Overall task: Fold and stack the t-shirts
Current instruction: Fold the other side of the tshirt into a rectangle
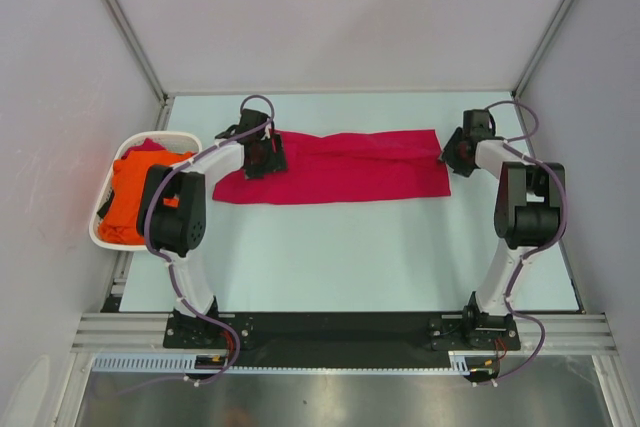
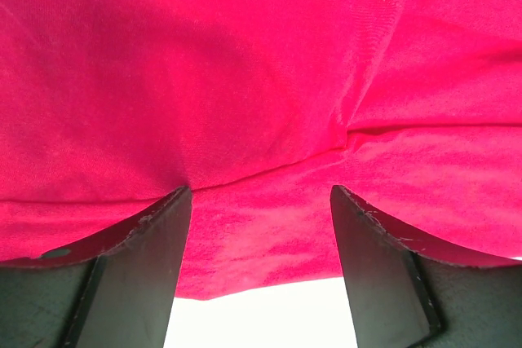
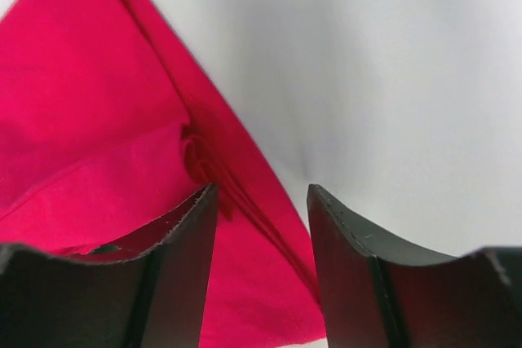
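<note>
The crimson t-shirt point(image 1: 350, 167) lies on the table as a long flat strip running left to right. My left gripper point(image 1: 265, 159) hovers over its left end, jaws wide open. In the left wrist view the red cloth point(image 2: 245, 79) fills the frame, and the gripper point(image 2: 259, 201) has nothing pinched in it. My right gripper point(image 1: 452, 157) is at the strip's right end. In the right wrist view it point(image 3: 263, 197) stands open, with the shirt's point(image 3: 98, 120) layered edge lying loose between the fingers. The orange t-shirt point(image 1: 125, 197) sits bunched in the basket.
The white oval basket point(image 1: 100, 237) stands at the table's left edge, beside the left arm's elbow. Some red cloth point(image 1: 150, 145) shows at its far end. Walls close off the pale table point(image 1: 350, 257) at the back and on both sides.
</note>
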Controlling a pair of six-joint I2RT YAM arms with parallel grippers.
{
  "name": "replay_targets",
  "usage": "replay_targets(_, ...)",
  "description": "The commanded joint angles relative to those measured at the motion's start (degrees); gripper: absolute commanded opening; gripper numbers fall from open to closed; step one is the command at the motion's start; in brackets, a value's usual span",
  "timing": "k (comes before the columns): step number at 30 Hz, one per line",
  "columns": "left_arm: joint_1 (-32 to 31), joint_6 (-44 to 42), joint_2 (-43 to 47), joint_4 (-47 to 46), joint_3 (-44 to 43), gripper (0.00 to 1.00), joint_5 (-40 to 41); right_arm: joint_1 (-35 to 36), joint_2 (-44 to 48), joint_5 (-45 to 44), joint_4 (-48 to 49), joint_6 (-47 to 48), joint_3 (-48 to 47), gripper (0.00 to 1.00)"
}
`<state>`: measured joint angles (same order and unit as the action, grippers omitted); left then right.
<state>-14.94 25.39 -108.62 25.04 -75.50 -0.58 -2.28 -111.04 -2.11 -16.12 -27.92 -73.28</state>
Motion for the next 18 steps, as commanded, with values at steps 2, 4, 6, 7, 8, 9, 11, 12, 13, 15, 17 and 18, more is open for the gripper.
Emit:
replay_targets(2,0.09,-0.78,2.0,0.28,-2.28,0.75,0.49,2.11,10.84,-3.08,5.03,1.99,2.87,0.54)
replay_targets(4,0.09,-0.6,2.62,-0.16,-1.76,0.75,2.06,2.11,12.16,-2.2,8.55,3.39,3.93,0.54)
replay_targets(6,0.09,-0.25,4.11,-1.3,-0.88,0.75,2.25,3.78,12.26,-1.41,10.48,4.28,3.67,0.54)
replay_targets(7,0.09,-0.08,4.99,-1.83,-0.35,0.75,2.25,3.78,11.65,-0.1,11.02,5.06,3.23,0.54)
replay_targets(8,0.09,0.1,5.69,-3.14,1.13,0.74,2.25,3.78,10.25,0.17,11.02,5.16,2.36,0.54)
replay_targets(9,0.09,0.01,7.96,-3.67,1.93,0.74,2.25,3.87,9.36,0.0,9.98,5.25,1.48,0.53)
replay_targets(11,0.09,-0.07,10.61,-5.08,4.56,0.75,2.16,3.43,7.96,1.58,10.67,6.38,-0.46,0.53)
replay_targets(12,0.17,-0.16,13.75,-5.69,5.71,0.75,2.07,3.08,6.03,3.67,11.02,6.65,-1.33,0.54)
replay_targets(13,0.09,-0.34,15.44,-6.31,6.94,0.75,2.51,2.81,4.97,7.35,11.37,7.09,-3.43,0.54)
replay_targets(15,0.09,0.1,20.87,-7.72,11.33,0.75,3.65,2.72,0.51,10.18,10.33,8.06,-6.68,0.54)
replay_targets(17,0.17,1.24,24.31,-8.07,15.72,0.76,5.58,0.53,-3.11,11.25,6.82,8.41,-12.29,0.54)
replay_targets(18,0.17,1.85,27.29,-7.99,17.22,0.76,6.37,-0.52,-6.08,11.68,6.11,8.41,-13.81,0.54)
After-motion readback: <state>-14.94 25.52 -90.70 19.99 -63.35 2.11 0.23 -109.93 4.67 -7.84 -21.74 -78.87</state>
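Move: The shirt's far right corner lies about 13 cm ahead of the right gripper, 4 cm to its left and 2 cm below. Under that gripper runs the shirt's right edge: the near right corner sits some 7 cm back with no sideways offset, the tip of the folded-in sleeve about 4 cm ahead and 3 cm left. From the left gripper the far right corner is roughly 14 cm ahead and 52 cm to the right. Lift the right gripper, half open, about 8 cm off the shirt's right edge, then carry it forward and a little left towards the far right corner, starting to sink again while tilting its fingers outward and turning slightly counter-clockwise. Late on, raise the open left gripper some 6 cm away from the shirt, drawing it back and tipping its fingers forward about 10 degrees. ##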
